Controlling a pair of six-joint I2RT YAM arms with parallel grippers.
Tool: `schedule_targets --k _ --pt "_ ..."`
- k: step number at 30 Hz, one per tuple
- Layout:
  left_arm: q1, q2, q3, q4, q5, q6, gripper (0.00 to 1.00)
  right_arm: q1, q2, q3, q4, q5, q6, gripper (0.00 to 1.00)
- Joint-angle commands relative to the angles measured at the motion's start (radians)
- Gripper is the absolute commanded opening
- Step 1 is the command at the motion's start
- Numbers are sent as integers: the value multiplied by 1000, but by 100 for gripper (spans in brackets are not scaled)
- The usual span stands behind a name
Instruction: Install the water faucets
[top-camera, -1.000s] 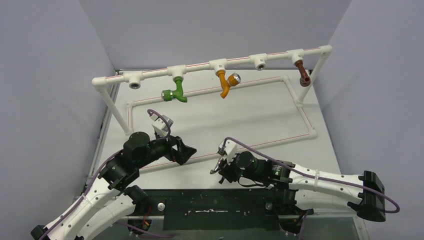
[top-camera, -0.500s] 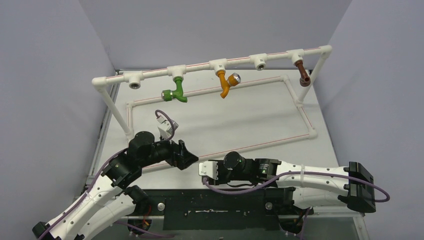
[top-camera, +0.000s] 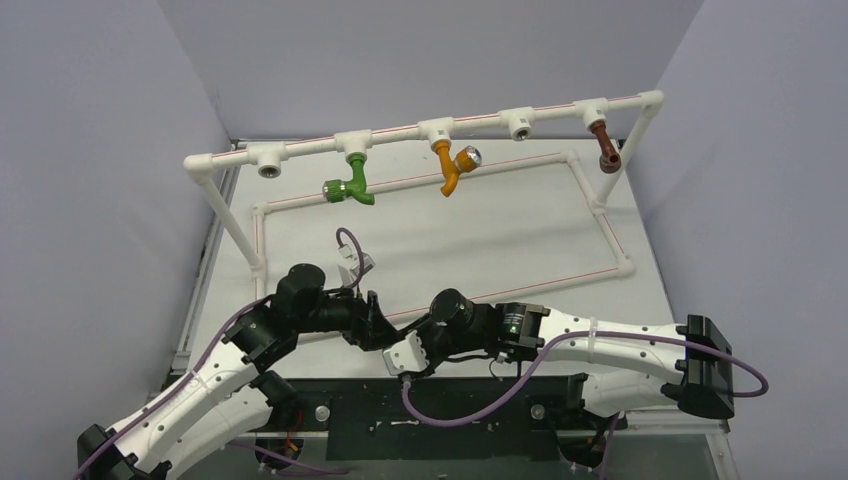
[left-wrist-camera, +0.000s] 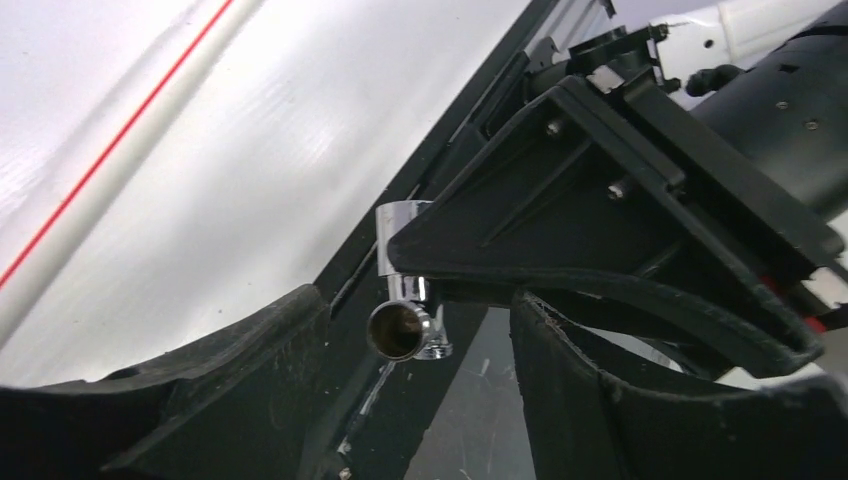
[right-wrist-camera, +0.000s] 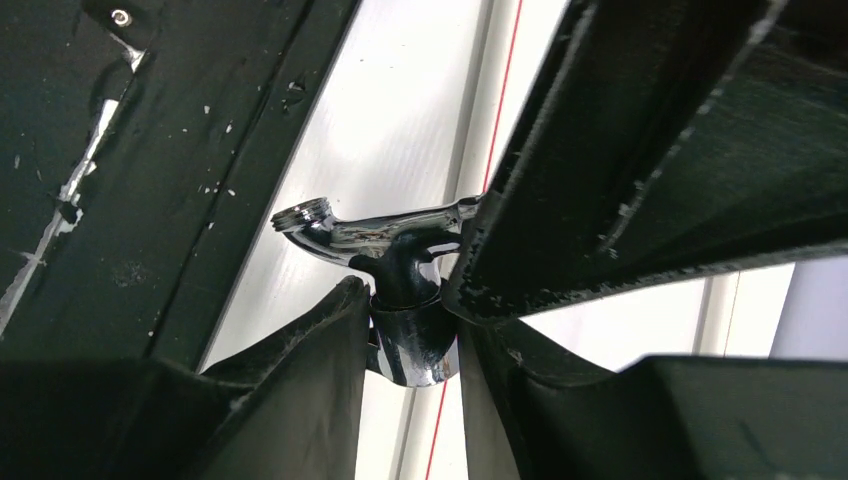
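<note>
A shiny chrome water faucet is clamped by its body between the fingers of my right gripper, which is shut on it. My left gripper faces it with its jaws on either side of the faucet's round open end, a gap showing on both sides. In the top view the two grippers meet near the table's front, left gripper against right gripper; the faucet is hidden there. Green, orange and brown faucets hang from the white pipe rail.
Two tee fittings on the rail stand empty, one at the left and one right of centre. A white pipe frame with red lines lies flat on the table. A black strip runs along the near edge.
The right arm swung left, carrying the chrome faucet to the left gripper. The left gripper shifted right and toward the near edge, and its jaws narrowed around the faucet's end.
</note>
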Motion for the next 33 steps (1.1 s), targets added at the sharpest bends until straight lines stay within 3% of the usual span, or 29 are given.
schedule_targets --k 1,12,27,33 --pt "4 1 6 97 103 -24 62 -2 0 55 8 -52 -71 0" --pt "4 12 -12 112 177 -43 45 -1 -33 55 13 -30 -81 0" --pt "3 29 -18 117 180 -39 39 3 -73 75 -3 -37 -83 0" --pt "2 38 -27 136 198 -45 29 10 -65 80 -12 -46 -84 0"
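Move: The silver faucet is already held by its round knob in the right fingers, its body about 2 cm left of the right hand and 1 cm higher. From the left hand that body is some 3 cm to the right, 1 cm back and 2 cm lower, its open end facing the spread left fingers. The frame's front pipe lies about 12 cm ahead of the left hand and 15 cm below. The faucet's open end is bracketed by the left fingers, which close from about two-thirds to one-third open while that hand eases back about 2 cm and 1 cm right, turning slightly clockwise. The right hand keeps its grip on the knob, dips slightly, then lifts the faucet some 2.5 cm, bringing the open end midway between the left fingertips. ##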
